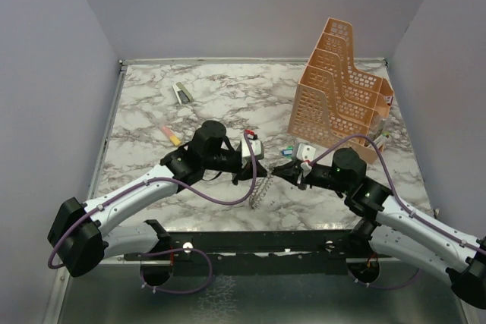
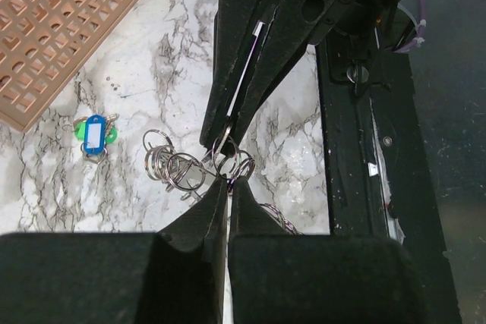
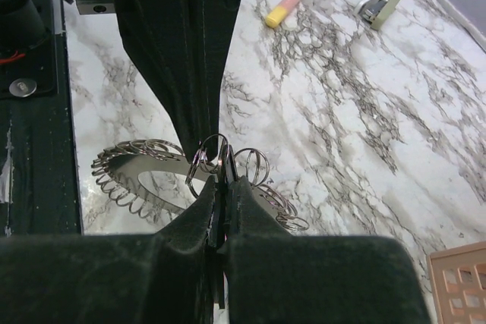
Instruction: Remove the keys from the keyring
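Observation:
The keyring (image 1: pixel 260 190) hangs between my two grippers well above the marble table (image 1: pixel 152 187). In the right wrist view it is a flat grey ring (image 3: pixel 129 163) rimmed with the keys (image 3: pixel 282 209), small silvery wire-like loops. My right gripper (image 3: pixel 222 181) is shut on the keyring's edge, a dark flat strip showing between its fingers. My left gripper (image 2: pixel 228 181) is shut on one of the keys (image 2: pixel 171 165) at that same spot. The two pairs of fingertips almost touch, tip to tip. From above, the left gripper (image 1: pixel 250 176) and the right gripper (image 1: pixel 278 174) meet at the table's near centre.
A blue-green tag (image 2: pixel 95 134) lies on the table beside an orange file rack (image 1: pixel 342 89) at the back right. A yellow-pink marker (image 1: pixel 171 136) and a small grey stapler-like thing (image 1: pixel 181 93) lie at the back left. A dark rail (image 1: pixel 258 242) runs along the near edge.

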Controlling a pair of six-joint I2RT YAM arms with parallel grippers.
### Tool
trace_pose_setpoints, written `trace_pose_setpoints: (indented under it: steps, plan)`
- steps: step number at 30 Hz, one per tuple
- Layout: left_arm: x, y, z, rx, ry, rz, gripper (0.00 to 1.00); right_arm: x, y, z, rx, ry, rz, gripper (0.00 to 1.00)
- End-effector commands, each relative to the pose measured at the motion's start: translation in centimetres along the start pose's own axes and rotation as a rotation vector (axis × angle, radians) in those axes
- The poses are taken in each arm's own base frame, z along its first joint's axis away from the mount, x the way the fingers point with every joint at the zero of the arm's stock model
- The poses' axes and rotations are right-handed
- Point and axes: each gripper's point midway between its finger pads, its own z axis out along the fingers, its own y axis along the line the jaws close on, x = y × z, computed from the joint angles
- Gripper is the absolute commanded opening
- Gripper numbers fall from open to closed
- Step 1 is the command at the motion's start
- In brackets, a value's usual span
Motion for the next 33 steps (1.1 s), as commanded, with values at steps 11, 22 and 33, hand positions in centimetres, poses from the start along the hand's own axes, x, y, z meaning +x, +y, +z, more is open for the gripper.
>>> trace_pose_setpoints:
  steps: [11, 22, 33]
  plan:
    - [2.1, 3.8, -1.0, -0.239, 0.113, -0.122, 0.00, -1.7, -2.7, -1.1, 0.161, -0.040, -0.010, 0.00]
    - [1.7, 5.4, -0.8, -0.297, 0.084, -0.250, 0.00, 0.9, -1.7, 0.0, 0.105, 0.018, 0.018, 0.01]
    - [1.4, 6.9, -1.0, -0.358, 0.043, -0.326, 0.00, 4.3, -0.8, 1.5, 0.099, 0.094, 0.018, 0.01]
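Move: My left fingers are shut on a small split ring, and the key pinched by my right hand is about 3 cm to their right, 1 cm ahead and level. The big ring plate hangs roughly 4 cm back and 5 cm below my left hand. The tagged keys lie some 17 cm ahead of it, 9 cm right and 14 cm below. From my right hand, the split ring is about 3 cm left and 1 cm back. Keeping both grips, I swing my left hand and its split ring forward about 5 cm past my right fingertips, turning counter-clockwise some 20 degrees; late on it sinks a little and its fingers tip. My right hand eases slightly forward and right, turning a few degrees clockwise, then drops about 4 cm, drawing the key down from my left fingertips. ##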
